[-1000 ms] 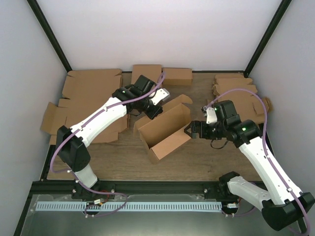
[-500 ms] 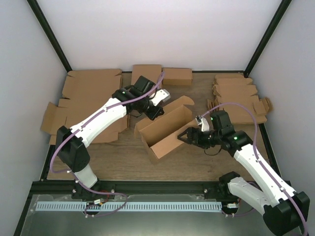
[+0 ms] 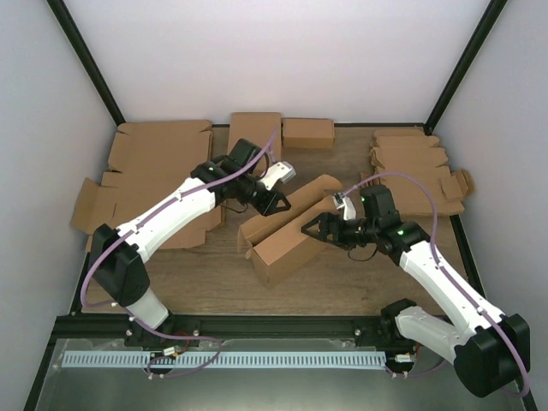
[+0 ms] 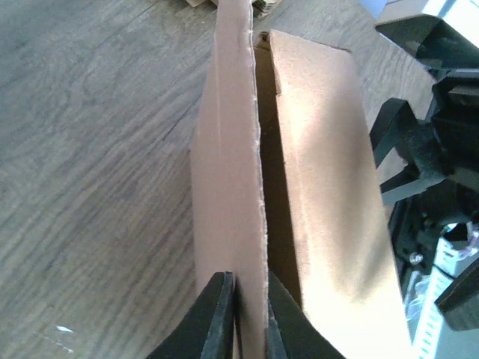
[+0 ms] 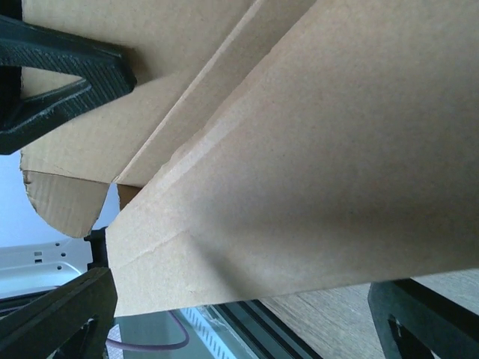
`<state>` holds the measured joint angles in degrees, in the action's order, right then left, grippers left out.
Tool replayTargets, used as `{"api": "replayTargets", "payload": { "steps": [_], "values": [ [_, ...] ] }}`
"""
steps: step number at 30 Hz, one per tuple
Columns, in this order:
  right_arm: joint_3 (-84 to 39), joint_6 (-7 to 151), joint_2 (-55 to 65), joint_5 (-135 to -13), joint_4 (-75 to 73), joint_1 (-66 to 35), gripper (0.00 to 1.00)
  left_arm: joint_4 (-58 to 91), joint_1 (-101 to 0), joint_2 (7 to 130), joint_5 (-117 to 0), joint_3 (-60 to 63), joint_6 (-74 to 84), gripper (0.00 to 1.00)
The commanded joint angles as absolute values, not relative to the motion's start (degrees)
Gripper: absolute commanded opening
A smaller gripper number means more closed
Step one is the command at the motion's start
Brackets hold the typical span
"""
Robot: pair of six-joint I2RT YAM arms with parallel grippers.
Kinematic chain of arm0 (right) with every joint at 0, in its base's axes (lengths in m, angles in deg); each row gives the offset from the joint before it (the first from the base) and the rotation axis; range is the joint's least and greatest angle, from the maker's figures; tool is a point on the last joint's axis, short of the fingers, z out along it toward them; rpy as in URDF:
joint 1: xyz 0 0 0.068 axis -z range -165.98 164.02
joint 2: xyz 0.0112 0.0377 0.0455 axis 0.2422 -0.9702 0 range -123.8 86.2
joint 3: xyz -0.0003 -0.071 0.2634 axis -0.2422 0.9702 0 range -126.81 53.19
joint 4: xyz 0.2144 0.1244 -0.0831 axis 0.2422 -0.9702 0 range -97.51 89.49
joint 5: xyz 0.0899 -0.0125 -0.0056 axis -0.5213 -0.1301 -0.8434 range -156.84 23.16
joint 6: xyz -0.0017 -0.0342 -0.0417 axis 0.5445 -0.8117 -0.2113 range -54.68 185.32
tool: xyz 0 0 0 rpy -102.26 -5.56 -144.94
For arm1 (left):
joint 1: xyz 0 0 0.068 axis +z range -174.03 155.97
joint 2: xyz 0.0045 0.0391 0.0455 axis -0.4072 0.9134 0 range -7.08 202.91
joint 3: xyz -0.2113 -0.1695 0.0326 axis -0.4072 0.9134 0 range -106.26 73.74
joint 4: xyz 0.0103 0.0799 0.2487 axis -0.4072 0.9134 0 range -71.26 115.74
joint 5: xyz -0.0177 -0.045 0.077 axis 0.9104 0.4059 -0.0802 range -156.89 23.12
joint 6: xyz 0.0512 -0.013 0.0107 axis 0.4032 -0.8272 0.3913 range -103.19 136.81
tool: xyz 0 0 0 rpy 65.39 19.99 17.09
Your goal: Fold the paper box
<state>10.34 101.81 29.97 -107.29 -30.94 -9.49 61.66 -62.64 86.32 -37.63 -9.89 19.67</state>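
The paper box (image 3: 287, 244) lies slantwise at mid-table, its long panels leaning together so the opening is a narrow slot. My left gripper (image 3: 276, 205) reaches in from the far left and is shut on the box's upright panel (image 4: 228, 149); in the left wrist view the fingertips (image 4: 249, 299) pinch that panel's edge. My right gripper (image 3: 310, 229) is at the box's right side, open. In the right wrist view its fingers (image 5: 60, 314) stand wide apart with the box's panel (image 5: 337, 149) filling the space between them (image 5: 239, 314). Whether the fingers touch the panel I cannot tell.
Large flat cardboard blanks (image 3: 158, 163) cover the left of the table. Two small folded boxes (image 3: 308, 133) stand at the back edge. A stack of notched blanks (image 3: 411, 167) lies at the back right. Bare wood (image 3: 342, 278) shows in front of the box.
My right gripper has moved left against the box. The box's long panel has tipped inward, closing the wide opening to a slot. My left gripper has shifted slightly right, keeping its hold.
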Motion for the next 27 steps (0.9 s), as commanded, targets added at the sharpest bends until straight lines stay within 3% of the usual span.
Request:
{"api": "replayTargets", "payload": {
  "steps": [1, 3, 5, 18, 27],
  "values": [
    [9.80, 99.60, 30.39, -107.33, -30.50, -9.99, 0.96, 61.01, -63.47, 84.42, -34.27, -8.82, 18.14, 0.17],
    [9.78, 99.19, 30.96, -105.50, -31.78, -9.98, 0.97, 60.66, -63.49, 83.52, -35.48, -8.07, 17.73, 0.28],
    [10.12, 98.79, 31.53, -104.18, -32.79, -9.98, 0.97, 59.99, -63.33, 82.17, -37.37, -7.28, 16.60, 0.45],
    [13.89, 97.29, 34.08, -101.09, -35.63, -10.00, 0.98, 60.27, -62.53, 72.17, -42.92, -2.66, 11.35, 0.83],
    [14.29, 95.17, 33.66, -99.63, -36.40, -9.99, 0.97, 65.89, -62.61, 57.77, -43.15, 4.91, 9.95, 0.85]
  ]
}}
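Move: The left hand still pinches the top edge of the paper box's far panel; the box's middle lies about 5 cm back, 3 cm to its right and some 9 cm below. Behind the box, from that hand, the tall box stands about 20 cm ahead and 8 cm left, the small box 22 cm ahead and 7 cm right. From the open right hand the paper box's middle is level fore and aft, roughly 4 cm left and 7 cm below. Back slightly at first, then left and upward with more back towards the end, the left hand spreads its fingers wide, lets go of the far panel and backs off roughly 10 cm from the box. The right hand, fingers kept wide, sinks about 3 cm and eases 2 cm right, down beside the near panel, one finger close against its outer face. ##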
